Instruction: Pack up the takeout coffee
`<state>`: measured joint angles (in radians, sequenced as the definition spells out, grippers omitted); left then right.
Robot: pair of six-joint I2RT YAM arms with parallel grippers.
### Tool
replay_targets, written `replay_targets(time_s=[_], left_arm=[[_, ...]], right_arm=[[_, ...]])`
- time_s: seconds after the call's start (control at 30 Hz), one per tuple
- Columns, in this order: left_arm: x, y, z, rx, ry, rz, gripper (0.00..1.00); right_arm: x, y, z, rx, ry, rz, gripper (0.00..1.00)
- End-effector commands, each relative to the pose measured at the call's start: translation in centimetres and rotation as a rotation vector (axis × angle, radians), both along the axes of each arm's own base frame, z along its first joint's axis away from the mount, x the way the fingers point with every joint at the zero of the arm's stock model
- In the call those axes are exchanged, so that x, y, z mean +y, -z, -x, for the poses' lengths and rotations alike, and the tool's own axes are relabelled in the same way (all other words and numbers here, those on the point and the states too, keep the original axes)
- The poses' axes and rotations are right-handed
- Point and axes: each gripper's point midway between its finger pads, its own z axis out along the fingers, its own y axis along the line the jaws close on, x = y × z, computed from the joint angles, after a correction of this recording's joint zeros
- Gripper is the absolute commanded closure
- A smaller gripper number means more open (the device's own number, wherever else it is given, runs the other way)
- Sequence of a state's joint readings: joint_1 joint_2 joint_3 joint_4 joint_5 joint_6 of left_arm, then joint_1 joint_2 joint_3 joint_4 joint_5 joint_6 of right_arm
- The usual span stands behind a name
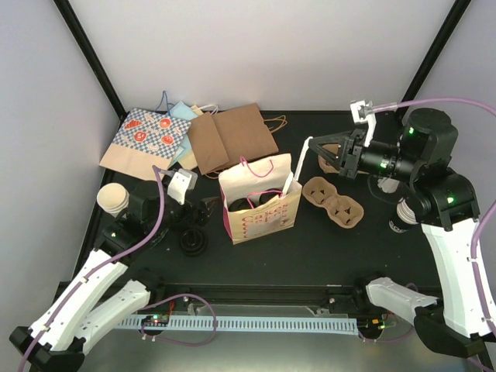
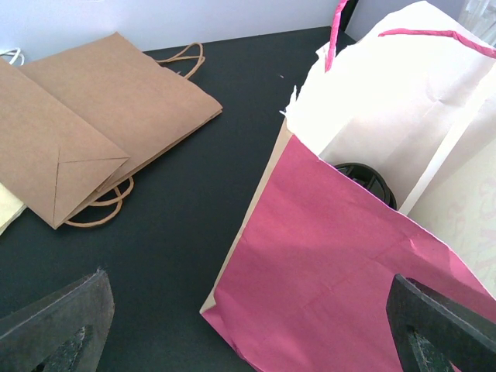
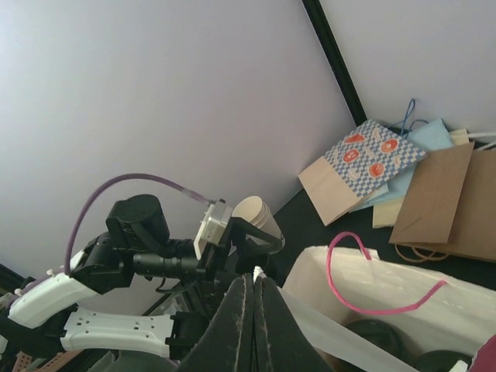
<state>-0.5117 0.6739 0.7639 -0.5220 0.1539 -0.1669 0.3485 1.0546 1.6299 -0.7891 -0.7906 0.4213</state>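
Observation:
A cream paper bag (image 1: pixel 260 203) with pink sides and a pink handle stands open at the table's middle. The takeout coffee sits inside it, showing as black lids (image 1: pixel 263 199) (image 2: pixel 368 178) (image 3: pixel 380 338). My right gripper (image 1: pixel 314 146) (image 3: pixel 255 273) is above the bag's right rim, shut on a white paper strip (image 3: pixel 341 332) that rises from the bag. My left gripper (image 1: pixel 208 211) (image 2: pixel 248 341) stands open just left of the bag, its wide-apart fingers (image 2: pixel 54 325) flanking the pink side (image 2: pixel 349 271) with nothing held.
A brown pulp cup carrier (image 1: pixel 333 200) lies right of the bag. Stacked lidless cups (image 1: pixel 114 198) (image 3: pixel 260 217) and a black lid stack (image 1: pixel 192 242) sit at the left. Flat brown bags (image 1: pixel 229 136) (image 2: pixel 101 132) and a patterned bag (image 1: pixel 147 138) (image 3: pixel 364 155) lie at the back.

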Motion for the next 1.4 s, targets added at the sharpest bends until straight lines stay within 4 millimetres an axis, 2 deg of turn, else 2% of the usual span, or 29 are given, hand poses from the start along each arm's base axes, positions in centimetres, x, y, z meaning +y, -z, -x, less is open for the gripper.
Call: replay_targets(time_s=[0.0,0.13,0.23,0.33,0.57,0.67,0.7,0.87,0.97,1.1,1.17,1.27,1.3,1.33,1.37], left_arm=[[0.0,-0.9,-0.2,-0.038,0.002,0.012,0.01],[0.0,-0.9,-0.2,-0.037,0.001,0.011,0.01],[0.0,-0.9,-0.2,-0.037,0.000,0.011,0.01],[0.0,-0.8,-0.2,-0.035,0.000,0.010,0.01],[0.0,-0.7,-0.2,-0.032,0.000,0.008,0.01],[0.0,-0.6,-0.3,-0.030,0.001,0.006,0.01],[0.0,-0.6,-0.3,-0.029,0.001,0.005,0.01],[0.0,-0.5,-0.3,-0.028,-0.002,0.003,0.01],[0.0,-0.5,-0.4,-0.026,-0.005,0.000,0.01],[0.4,-0.3,-0.6,-0.009,-0.038,0.008,0.01],[1.6,-0.2,-1.1,0.008,-0.131,0.016,0.01],[4.2,0.5,-1.8,0.034,-0.295,0.002,0.01],[5.0,0.8,-1.9,0.042,-0.340,0.002,0.01],[5.7,0.9,-2.0,0.044,-0.378,0.004,0.01],[6.3,1.0,-2.1,0.044,-0.413,0.007,0.01]], right_arm=[[-0.2,-3.1,1.2,-0.090,-0.012,-0.020,0.99],[0.2,-4.1,1.9,-0.090,-0.062,-0.058,0.99],[0.3,-3.6,1.8,-0.079,-0.066,-0.051,0.99],[0.3,-1.8,1.0,-0.048,-0.042,-0.017,0.99],[-0.4,3.8,-1.9,0.020,0.075,0.096,0.97],[-0.9,5.3,-3.4,0.035,0.129,0.150,0.59],[-0.9,5.7,-3.7,0.043,0.135,0.164,0.54],[-1.5,5.9,-4.7,0.032,0.191,0.201,0.47],[-2.6,6.3,-5.6,0.018,0.275,0.233,0.35],[-5.5,7.7,-7.6,-0.025,0.475,0.292,0.16],[-6.8,8.9,-8.1,-0.055,0.557,0.305,0.09],[-8.0,11.0,-8.3,-0.141,0.623,0.307,0.07],[-8.7,11.0,-7.9,-0.187,0.659,0.291,0.06],[-9.3,12.6,-8.1,-0.192,0.692,0.303,0.05],[-9.7,13.4,-8.2,-0.211,0.715,0.312,0.04]])
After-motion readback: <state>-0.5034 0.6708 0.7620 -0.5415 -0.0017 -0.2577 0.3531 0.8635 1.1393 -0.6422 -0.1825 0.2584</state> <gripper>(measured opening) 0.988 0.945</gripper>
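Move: The paper bag that the right hand's white straw is being taken to stands about 6 cm ahead of that hand and 7 cm to its left, its middle some 37 cm below. The near cup carrier lies about 9 cm ahead and 15 cm to the right, the far carrier 22 cm ahead and 21 cm to the right, both roughly 46 cm down. From the left hand the bag is about 3 cm ahead, 18 cm to the right and 15 cm lower. The white straw, still pinched upright at the bag's right side, is lifted about 3 cm, then carried down and forward as the right fingers open wide and let go. The emptied hand keeps sinking to some 13 cm below its start, swinging off to the right while turning about 30 degrees clockwise and tipping its fingers down. Late on, the open left hand eases leftward, turning counter-clockwise. ##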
